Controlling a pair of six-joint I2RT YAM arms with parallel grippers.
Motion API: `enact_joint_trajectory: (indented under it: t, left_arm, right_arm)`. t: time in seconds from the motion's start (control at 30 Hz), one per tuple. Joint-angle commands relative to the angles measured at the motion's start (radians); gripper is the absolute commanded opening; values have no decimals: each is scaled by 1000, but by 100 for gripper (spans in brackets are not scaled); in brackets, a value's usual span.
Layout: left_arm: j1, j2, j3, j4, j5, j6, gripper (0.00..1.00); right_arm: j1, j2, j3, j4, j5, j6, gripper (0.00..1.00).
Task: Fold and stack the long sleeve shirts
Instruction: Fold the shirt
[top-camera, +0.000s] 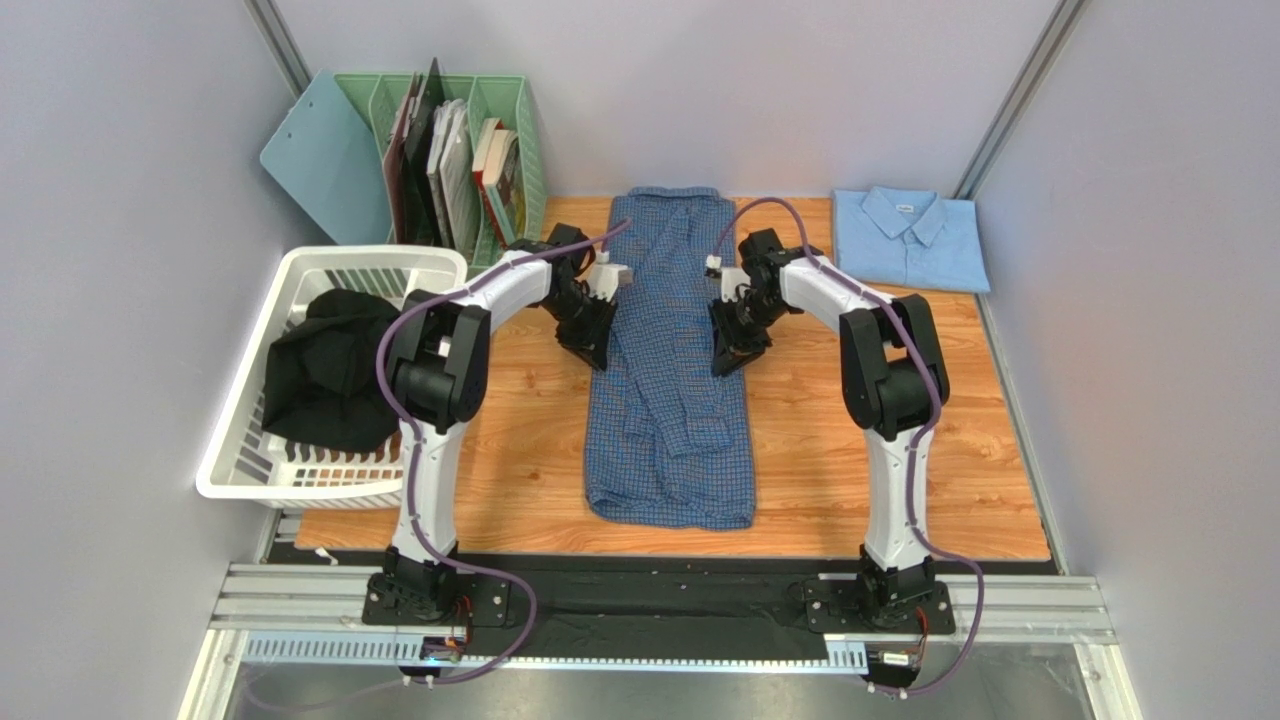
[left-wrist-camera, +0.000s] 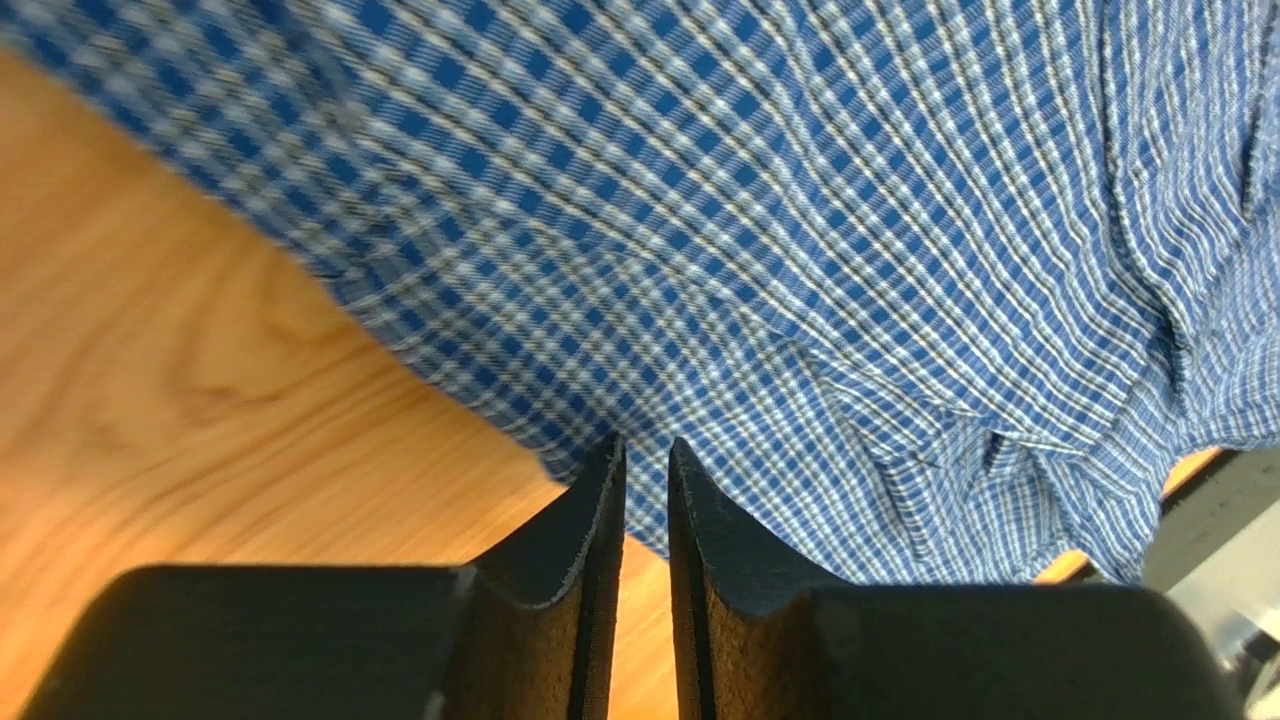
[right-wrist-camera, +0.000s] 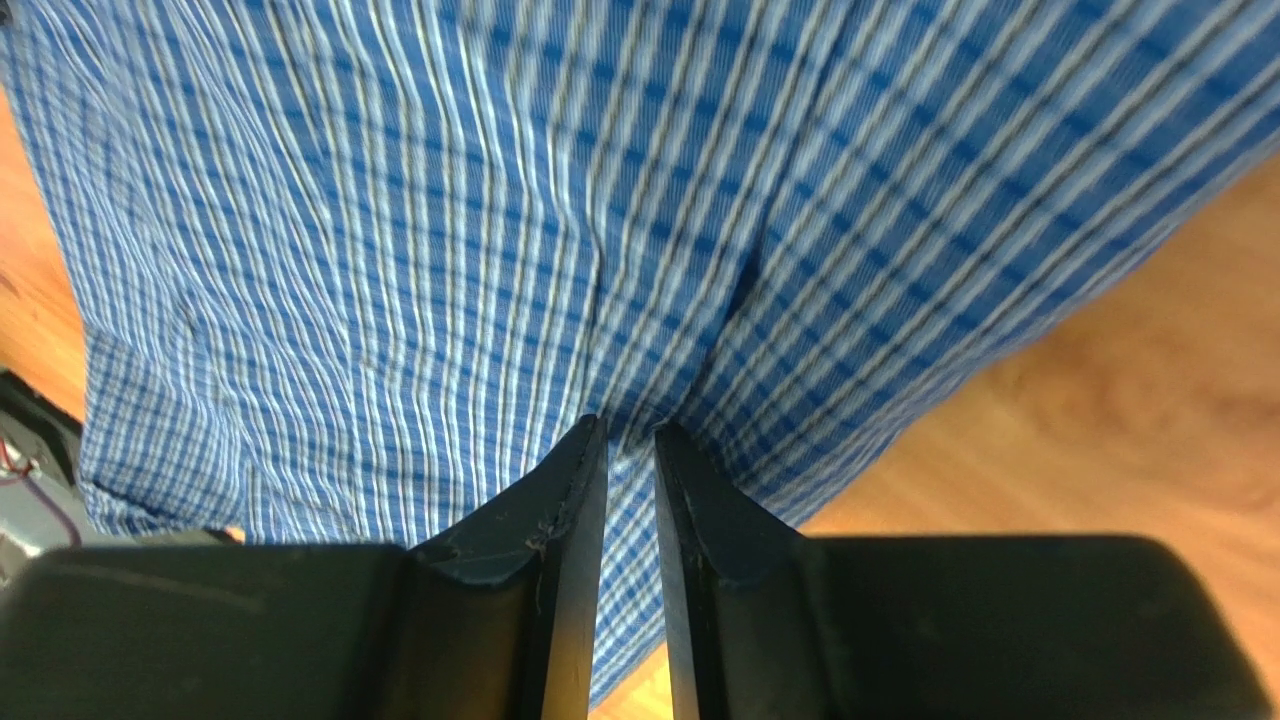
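The mid-blue checked long sleeve shirt (top-camera: 669, 405) lies folded into a long narrow strip down the middle of the wooden table (top-camera: 917, 465). My left gripper (top-camera: 597, 348) sits at the strip's left edge. In the left wrist view its jaws (left-wrist-camera: 646, 443) stand nearly together, with the checked cloth (left-wrist-camera: 842, 225) edge just beyond the tips. My right gripper (top-camera: 732, 356) is at the strip's right edge. In the right wrist view it (right-wrist-camera: 628, 428) is slightly open, with checked fabric (right-wrist-camera: 451, 225) beyond the narrow gap. The plain pale sky-blue shirt (top-camera: 909, 237) lies folded at the back right.
A white laundry basket (top-camera: 241, 443) with dark clothing (top-camera: 334, 368) stands at the table's left edge. Behind it are a green file rack (top-camera: 451, 150) with books and a teal clipboard (top-camera: 323, 158). Grey walls enclose the left, back and right sides.
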Motion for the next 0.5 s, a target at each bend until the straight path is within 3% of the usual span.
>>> enact_joint_trajectory:
  t: [0.0,0.13,0.37,0.4,0.43,0.47]
  left_arm:
    - [12,6,81,-39,-63,33,22]
    - [28,-98,31,-9,-7,109,27]
    - [26,-685,-355,163,165,388,70]
    - [25,-734,-385,163,173,418,74]
    - [25,-779,-412,160,188,459,95]
    - [25,-858,-467,151,232,538,99]
  right_arm:
    - [2,24,85,18,-8,7,25]
    - [-1,-117,66,30,-125,-26,29]
    - [-1,-625,-187,174,-64,-323,53]
    - [-2,-718,-213,184,-85,-362,59]
    - [-2,-754,-235,188,-100,-397,69]
    - [-1,-791,-264,190,-128,-484,100]
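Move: The checked shirt being folded lies just under both pairs of fingertips. Its middle is about 9 cm to the left hand's right and 1 cm ahead; from the right hand it is some 7 cm left and 2 cm ahead, a centimetre or two lower for both. The laundry basket's middle is roughly 34 cm left of the left hand and about level fore and aft; the light-blue folded shirt lies about 24 cm right of the right hand and 20 cm ahead. Both hands come free of the checked shirt's long side edges: after slipping forward about a centimetre they rise fast, the right nearly straight up some 18 cm, the left about 13 cm while drawing back 5 cm and slightly left. Their nearly shut fingers spread, the left's almost fully, and both wrists tilt about 30 to 40 degrees, swinging the fingertips forward. ##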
